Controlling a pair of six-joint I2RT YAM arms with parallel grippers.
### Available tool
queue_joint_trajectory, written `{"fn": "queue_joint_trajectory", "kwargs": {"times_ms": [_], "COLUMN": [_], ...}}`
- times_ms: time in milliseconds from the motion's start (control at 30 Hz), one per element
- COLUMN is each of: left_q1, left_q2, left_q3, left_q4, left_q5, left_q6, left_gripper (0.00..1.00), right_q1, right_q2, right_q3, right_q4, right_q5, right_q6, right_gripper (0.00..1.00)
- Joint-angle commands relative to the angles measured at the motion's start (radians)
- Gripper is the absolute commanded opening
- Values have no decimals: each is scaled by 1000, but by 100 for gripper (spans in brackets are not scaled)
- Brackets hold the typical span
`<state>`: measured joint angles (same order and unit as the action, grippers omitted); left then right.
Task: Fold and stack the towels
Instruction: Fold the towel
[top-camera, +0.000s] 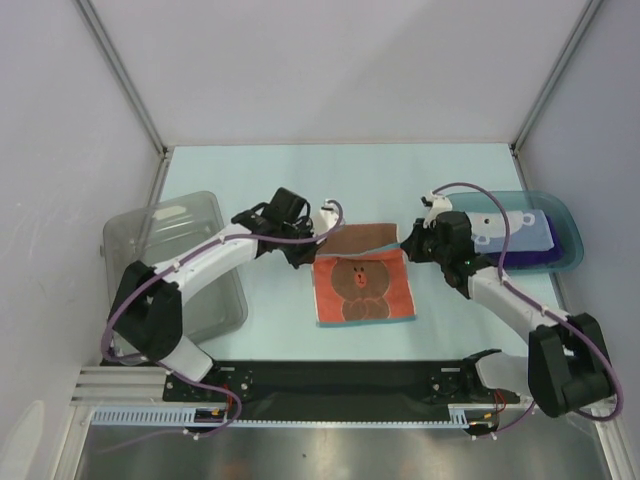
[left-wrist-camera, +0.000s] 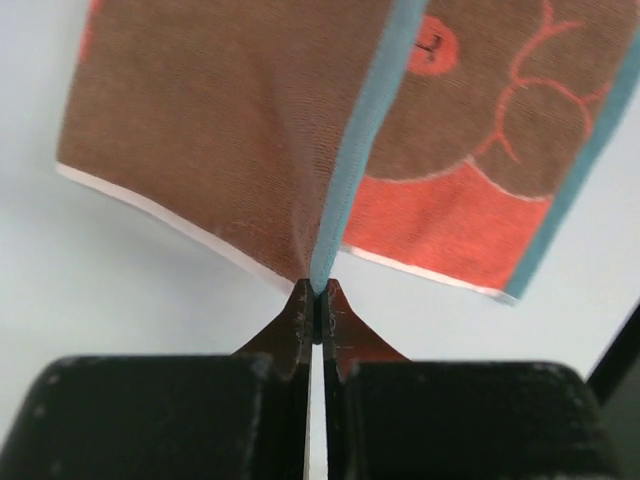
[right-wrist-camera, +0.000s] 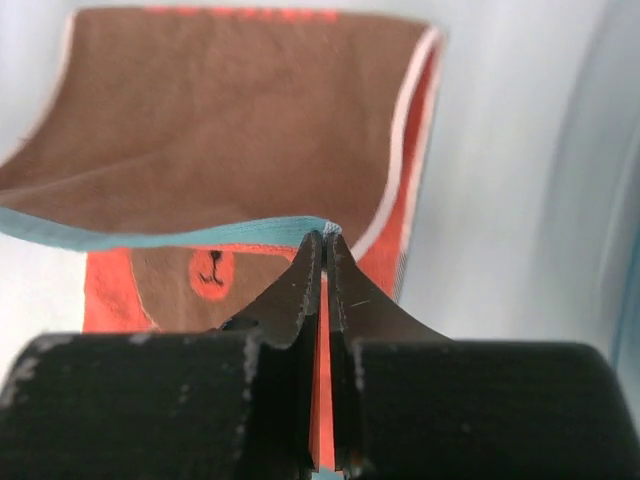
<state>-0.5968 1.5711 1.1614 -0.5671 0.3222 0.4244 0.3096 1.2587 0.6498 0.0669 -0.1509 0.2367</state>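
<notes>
An orange-brown towel (top-camera: 363, 288) with a brown bear print and teal edging lies on the table's middle. Its far edge is lifted, and the plain brown underside (top-camera: 360, 238) shows there. My left gripper (top-camera: 318, 240) is shut on the far left corner; in the left wrist view the teal hem (left-wrist-camera: 350, 170) runs into the pinched tips (left-wrist-camera: 318, 292). On the far right corner my right gripper (top-camera: 405, 241) is shut, its tips (right-wrist-camera: 326, 240) clamping the teal edge of the towel (right-wrist-camera: 230, 130). A light blue towel (top-camera: 512, 228) lies on a purple towel (top-camera: 530, 257) at the right.
The teal translucent tray (top-camera: 570, 240) holding the two towels sits at the right, just behind the right arm. A clear plastic bin (top-camera: 185, 250) stands at the left, under the left arm. White walls close in the table on three sides.
</notes>
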Motion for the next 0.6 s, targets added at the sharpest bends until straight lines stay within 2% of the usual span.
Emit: {"fn": "queue_joint_trajectory", "kwargs": {"times_ms": [0, 267, 567], "left_q1": [-49, -149, -202], "left_q2": [-106, -164, -137], "left_q3": [-46, -183, -247], "left_q4": [10, 52, 49], "left_q5": [-6, -57, -65], "left_q6": [-47, -128, -179], "left_gripper": [0, 0, 1], "right_q1": [26, 45, 66], "right_q2": [-109, -183, -202], "right_q3": [-35, -85, -118], "right_q4": [-133, -298, -358], "right_q5": [117, 151, 149], "right_q6": [52, 197, 262], "right_gripper": [0, 0, 0]}}
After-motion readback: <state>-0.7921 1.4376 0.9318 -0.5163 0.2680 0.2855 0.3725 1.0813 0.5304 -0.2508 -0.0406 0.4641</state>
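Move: I hold one corner of the raised teal hem in each hand. The near-left corner of the towel, flat on the table, is about 13 cm back from my left hand, 1 cm to its right and some 8 cm down. The near-right corner is roughly 15 cm back from my right hand, 3 cm to its right and 8 cm down. The bear print lies 4 cm back and 12 cm right of my left hand. The teal tub is 28 cm right of my right hand, about 6 cm farther out. I keep both corners pinched and draw the hem back towards the towel's near edge, a bit over 8 cm with each hand. The pull starts level, then sinks as it slows, about 3 cm on the left and nearly 5 cm on the right. My right hand also tips its fingers down some 15 degrees and turns slightly clockwise. ##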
